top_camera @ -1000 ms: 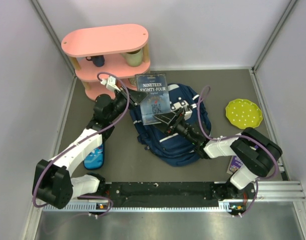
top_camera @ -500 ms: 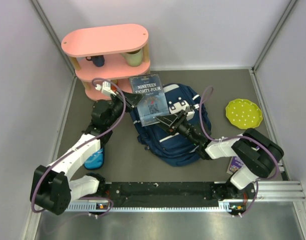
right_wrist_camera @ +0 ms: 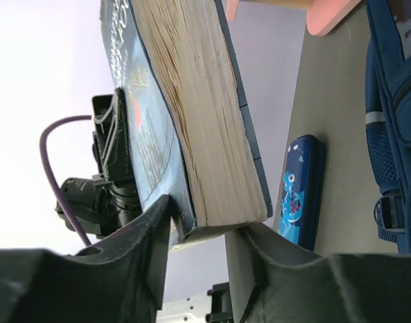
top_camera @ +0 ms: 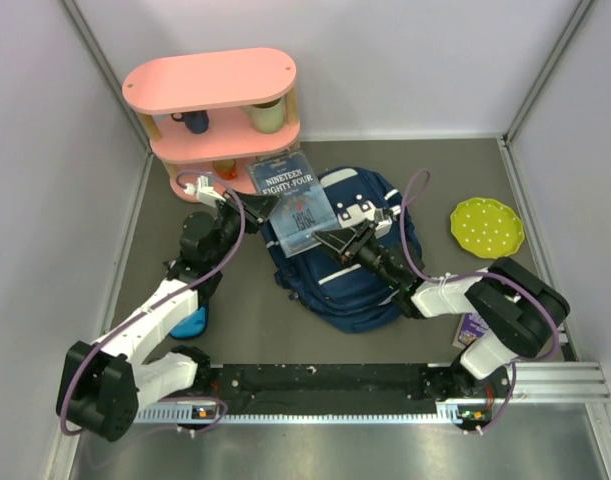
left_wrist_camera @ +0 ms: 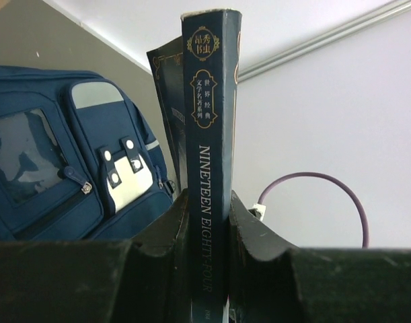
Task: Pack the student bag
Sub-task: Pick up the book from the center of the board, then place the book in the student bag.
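Observation:
A dark blue book titled Nineteen Eighty-Four (top_camera: 293,198) hangs in the air over the left part of the student bag (top_camera: 357,275), a navy backpack lying flat. My left gripper (top_camera: 255,205) is shut on the book's spine (left_wrist_camera: 208,134), one finger pressed to each cover. From the right, my right gripper (top_camera: 327,240) is closing on the book's lower corner (right_wrist_camera: 192,121), with one finger on the cover and the other against the page edge. The bag's front pockets (left_wrist_camera: 50,175) lie behind the book in the left wrist view.
A pink three-tier shelf (top_camera: 213,105) with cups stands at the back left, close to the book. A bright blue pencil case (top_camera: 190,322) lies under the left arm. A yellow plate (top_camera: 487,227) sits at the right, and a small purple item (top_camera: 472,326) lies by the right arm's base.
The book has shifted left and tilted, carried by the left gripper. The right gripper's jaws are closing on the book's corner.

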`<action>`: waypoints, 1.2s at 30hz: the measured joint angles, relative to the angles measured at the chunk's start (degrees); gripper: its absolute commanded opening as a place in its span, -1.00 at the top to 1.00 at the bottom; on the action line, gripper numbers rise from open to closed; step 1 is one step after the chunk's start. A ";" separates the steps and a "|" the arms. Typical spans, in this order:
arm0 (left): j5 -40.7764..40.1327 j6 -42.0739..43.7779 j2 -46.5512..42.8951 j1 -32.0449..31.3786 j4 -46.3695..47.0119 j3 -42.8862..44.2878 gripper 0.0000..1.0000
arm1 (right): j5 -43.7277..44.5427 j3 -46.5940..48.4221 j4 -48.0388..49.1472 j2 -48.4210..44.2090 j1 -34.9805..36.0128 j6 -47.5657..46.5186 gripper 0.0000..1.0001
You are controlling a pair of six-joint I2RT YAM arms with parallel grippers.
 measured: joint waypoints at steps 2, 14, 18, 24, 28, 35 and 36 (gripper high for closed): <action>-0.48 0.07 -0.57 0.00 -0.07 -0.44 1.00 | 0.00 0.00 0.04 -0.31 -0.20 -0.22 0.81; 2.67 2.56 -1.86 -0.26 -6.36 -0.83 -0.66 | -0.11 -0.92 -2.05 -7.72 -0.66 -4.81 1.00; 5.29 7.72 -2.62 -1.31 -13.51 0.17 -0.89 | 2.10 -3.45 -13.03 -18.45 -1.70 -9.16 1.00; 5.07 15.19 -5.51 -1.49 -21.68 1.38 -0.92 | 12.17 -3.54 -45.81 -43.93 -3.26 -20.33 1.00; 3.41 21.24 -3.69 -5.88 -25.92 4.76 -0.92 | 20.09 -0.50 -66.90 -58.07 -3.74 -27.26 1.00; 0.44 38.42 8.28 -23.34 -33.29 19.47 -0.87 | 32.92 5.62 -94.92 -72.35 -3.96 -33.66 1.00; -0.13 40.89 10.03 -25.53 -34.25 21.07 -0.87 | 34.34 6.71 -97.48 -73.05 -3.96 -34.14 1.00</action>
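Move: The book is held up between both hands: its middle lies about 5 cm to the left hand's right and 1 cm ahead, at roughly the same height, and from the right hand 8 cm ahead, 5 cm left and 3 cm up. The backpack lies some 2 cm ahead and 17 cm right of the left hand, 20 cm below. From the right hand the green plate is roughly 16 cm ahead and 42 cm right, 16 cm down. The right fingers pinch shut on the book's near lower corner and lift it about 4 cm; the left fingers then open wide and let go of the spine. Taking over the book, the right hand sweeps some 24 cm right and a little back towards the plate's side, turning clockwise. The freed left hand sinks and draws back, then swings right over the near part of the backpack, rolling its left side up. ##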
